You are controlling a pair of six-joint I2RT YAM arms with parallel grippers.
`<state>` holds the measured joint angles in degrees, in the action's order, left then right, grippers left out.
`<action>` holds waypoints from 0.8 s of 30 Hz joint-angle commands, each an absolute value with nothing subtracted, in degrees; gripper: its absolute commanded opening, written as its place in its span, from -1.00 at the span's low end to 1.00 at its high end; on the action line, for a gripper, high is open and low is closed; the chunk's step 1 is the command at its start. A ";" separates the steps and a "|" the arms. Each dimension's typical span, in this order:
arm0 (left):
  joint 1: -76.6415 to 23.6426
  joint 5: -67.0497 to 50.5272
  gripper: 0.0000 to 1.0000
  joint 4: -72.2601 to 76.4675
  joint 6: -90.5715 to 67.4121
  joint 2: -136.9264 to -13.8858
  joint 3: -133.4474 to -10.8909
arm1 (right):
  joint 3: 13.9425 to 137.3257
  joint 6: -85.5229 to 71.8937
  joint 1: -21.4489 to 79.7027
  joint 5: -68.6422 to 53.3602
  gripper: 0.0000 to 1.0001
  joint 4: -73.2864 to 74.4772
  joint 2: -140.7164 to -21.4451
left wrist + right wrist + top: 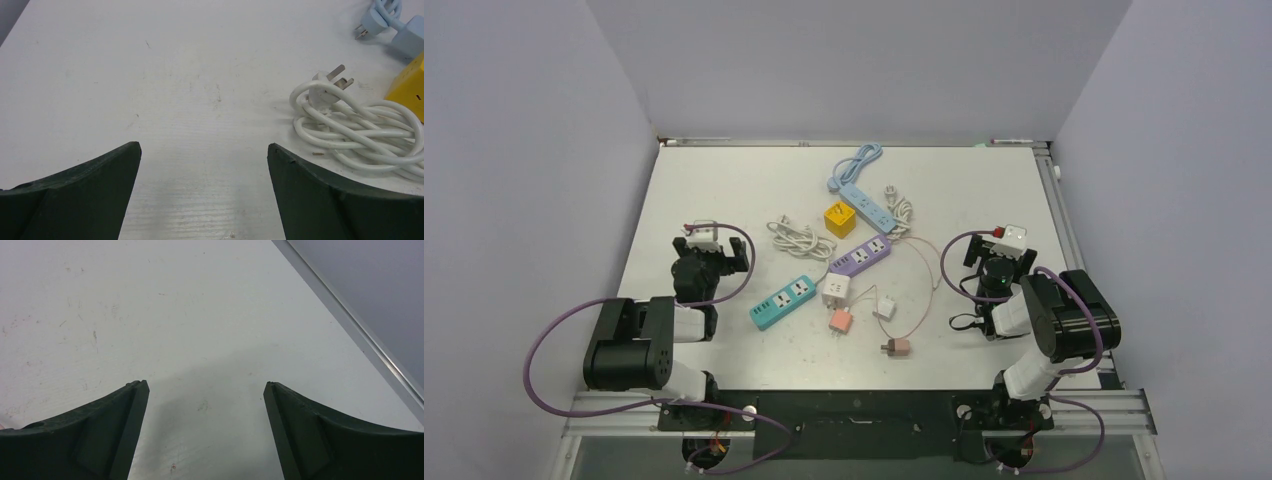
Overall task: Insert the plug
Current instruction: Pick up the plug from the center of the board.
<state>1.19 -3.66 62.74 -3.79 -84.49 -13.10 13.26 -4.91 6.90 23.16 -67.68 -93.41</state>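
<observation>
My left gripper (714,250) stands open over bare table at the left, nothing between its fingers (107,170). A white three-pin plug (330,82) on a coiled white cable (360,130) lies ahead and to its right. At the table's middle lie a teal power strip (782,301), a purple power strip (861,257) and a blue power strip (869,205). Near them are a white adapter cube (835,290), a pink plug (841,321), a small white plug (885,308) and another pink plug (896,346) on a thin cable. My right gripper (1002,255) is open at the right, empty (206,385).
A yellow socket cube (839,217) sits between the white cable coil (796,238) and the blue strip. The blue strip's cable (856,165) loops toward the back. A metal rail (360,335) edges the table on the right. Grey walls enclose three sides.
</observation>
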 commanded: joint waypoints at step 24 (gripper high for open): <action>7.30 -24.42 0.92 -0.82 4.20 -67.93 -43.13 | 43.96 -23.69 14.55 16.36 0.79 -8.21 -71.98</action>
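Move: The white cube plug near the middle of the table lies about 23 cm to the left hand's right, 6 cm back and 6 cm lower; the teal strip is some 13 cm right of that hand and 9 cm back. From the right hand the white cube plug is roughly 32 cm left, 6 cm back and 3 cm lower, the purple strip 27 cm left and 2 cm ahead, the small white plug 22 cm left and 9 cm back. Upward first, both arms lift out of rest with empty, wide-open grippers. The right rises about 11 cm, then also reaches some 4 cm forward past bare table and rolls its left side up by just over 20 degrees, starting a swing leftward at the end. The left starts later, rising and edging forward and left, then easing back and right as it climbs on and begins to turn clockwise. ##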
